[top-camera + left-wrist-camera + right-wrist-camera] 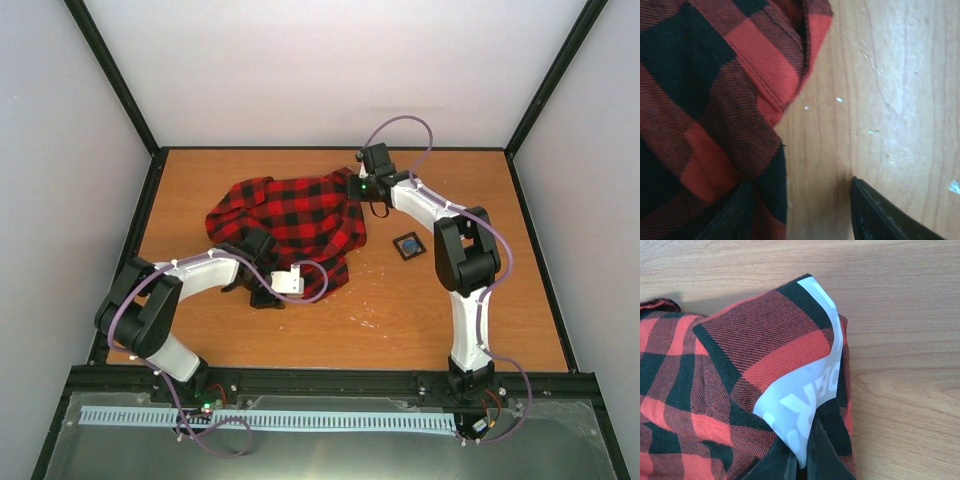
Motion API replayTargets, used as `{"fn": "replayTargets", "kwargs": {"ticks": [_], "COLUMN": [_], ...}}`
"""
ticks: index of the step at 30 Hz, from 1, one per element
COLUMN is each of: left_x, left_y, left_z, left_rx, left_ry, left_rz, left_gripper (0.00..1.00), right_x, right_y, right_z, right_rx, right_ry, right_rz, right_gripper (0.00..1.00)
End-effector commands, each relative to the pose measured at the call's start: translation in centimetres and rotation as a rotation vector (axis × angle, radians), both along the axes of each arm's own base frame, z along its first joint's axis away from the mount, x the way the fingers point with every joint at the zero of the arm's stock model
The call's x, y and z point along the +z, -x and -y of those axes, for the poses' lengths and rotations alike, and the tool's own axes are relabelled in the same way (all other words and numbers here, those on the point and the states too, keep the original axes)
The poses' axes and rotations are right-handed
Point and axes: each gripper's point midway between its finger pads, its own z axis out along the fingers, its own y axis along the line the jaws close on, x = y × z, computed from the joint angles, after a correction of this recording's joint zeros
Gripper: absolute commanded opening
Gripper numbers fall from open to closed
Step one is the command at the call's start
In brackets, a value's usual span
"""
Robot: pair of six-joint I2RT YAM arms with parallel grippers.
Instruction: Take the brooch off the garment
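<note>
The garment (290, 220), a red-and-black checked flannel shirt, lies crumpled at the table's middle. My right gripper (360, 187) is at its far right edge. In the right wrist view it (801, 464) is shut on a raised fold of the shirt (740, 370) that has a white printed patch (805, 390). My left gripper (265, 297) is low at the shirt's near edge. In the left wrist view it (800, 220) is open, one finger (730, 220) over the cloth (700, 100), the other over bare wood. No brooch shows on the shirt.
A small dark square thing with a blue centre (408, 246) lies on the wooden table (421, 316), right of the shirt and apart from it. I cannot tell what it is. White walls and black frame posts enclose the table.
</note>
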Motion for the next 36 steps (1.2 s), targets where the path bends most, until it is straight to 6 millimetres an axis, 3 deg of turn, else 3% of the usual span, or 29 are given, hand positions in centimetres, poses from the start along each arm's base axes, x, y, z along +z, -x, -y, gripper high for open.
{"fn": "replayTargets", "kwargs": {"ticks": [1, 4, 7, 10, 12, 14, 18, 20, 21, 24, 27, 29, 36], "left_x": [-0.1, 0.2, 0.7, 1.7, 3.2, 5.3, 11.8, 15.4, 17.1, 21.1, 24.5, 26.4, 31.2], "left_y": [-2.0, -3.2, -4.1, -5.6, -6.6, -6.9, -6.7, -6.9, -6.9, -8.1, -9.7, -10.6, -13.5], "left_z": [0.5, 0.6, 0.7, 0.4, 0.4, 0.6, 1.5, 1.7, 1.7, 1.4, 1.0, 0.6, -0.1], "left_rx": [0.033, 0.069, 0.087, 0.122, 0.155, 0.171, 0.168, 0.175, 0.179, 0.224, 0.281, 0.311, 0.388], "left_ry": [0.002, 0.002, -0.001, -0.024, -0.033, -0.019, 0.073, 0.116, 0.132, 0.173, 0.212, 0.228, 0.249], "left_rz": [0.083, 0.125, 0.156, 0.215, 0.237, 0.244, 0.271, 0.308, 0.321, 0.354, 0.371, 0.399, 0.536], "left_gripper": [0.48, 0.29, 0.20, 0.02, 0.01, 0.01, 0.01, 0.01, 0.01, 0.01, 0.01, 0.01, 0.01], "right_x": [2.4, 2.7, 3.0, 3.1, 3.5, 4.1, 6.7, 8.2, 10.0, 13.3, 15.3, 16.0, 13.5], "right_y": [-0.3, 0.0, 0.2, 0.5, 0.6, 0.7, 0.7, 1.2, 1.6, 3.7, 7.1, 9.9, 19.2], "right_z": [0.4, 0.3, 0.1, 0.2, 0.2, 0.3, 0.3, 0.6, 0.8, 1.6, 1.9, 1.5, -1.2], "right_rx": [-0.008, 0.001, 0.012, 0.020, 0.023, 0.031, 0.061, 0.077, 0.083, 0.112, 0.186, 0.275, 0.544], "right_ry": [-0.048, -0.063, -0.077, -0.085, -0.089, -0.089, -0.086, -0.085, -0.090, -0.104, -0.112, -0.123, -0.124], "right_rz": [0.048, 0.052, 0.056, 0.061, 0.076, 0.094, 0.185, 0.249, 0.308, 0.470, 0.613, 0.700, 0.795], "right_gripper": [0.03, 0.02, 0.03, 0.03, 0.02, 0.03, 0.16, 0.34, 0.47, 0.77, 0.93, 0.95, 0.95]}}
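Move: Near the table, the left hand has its half-open fingers at the garment's near edge; the strip of cloth to pinch lies about 3 cm ahead and 1 cm below. The black tray is some 15 cm ahead and 31 cm to the right of that hand. Still closed on the far corner, the right hand has the white lettered strip about 2 cm ahead and 1 cm below. From the right hand the near edge is some 26 cm back, 17 cm left and 10 cm lower. Sliding forward about 4 cm low over the table, the left hand shuts its fingers on the garment's near edge, then hoists it nearly 30 cm while going on forward, fingers tilting outward some 30 degrees. The right hand holds the far corner almost still, then opens, lets it go, and backs away and upward, its fingertips swinging up. ##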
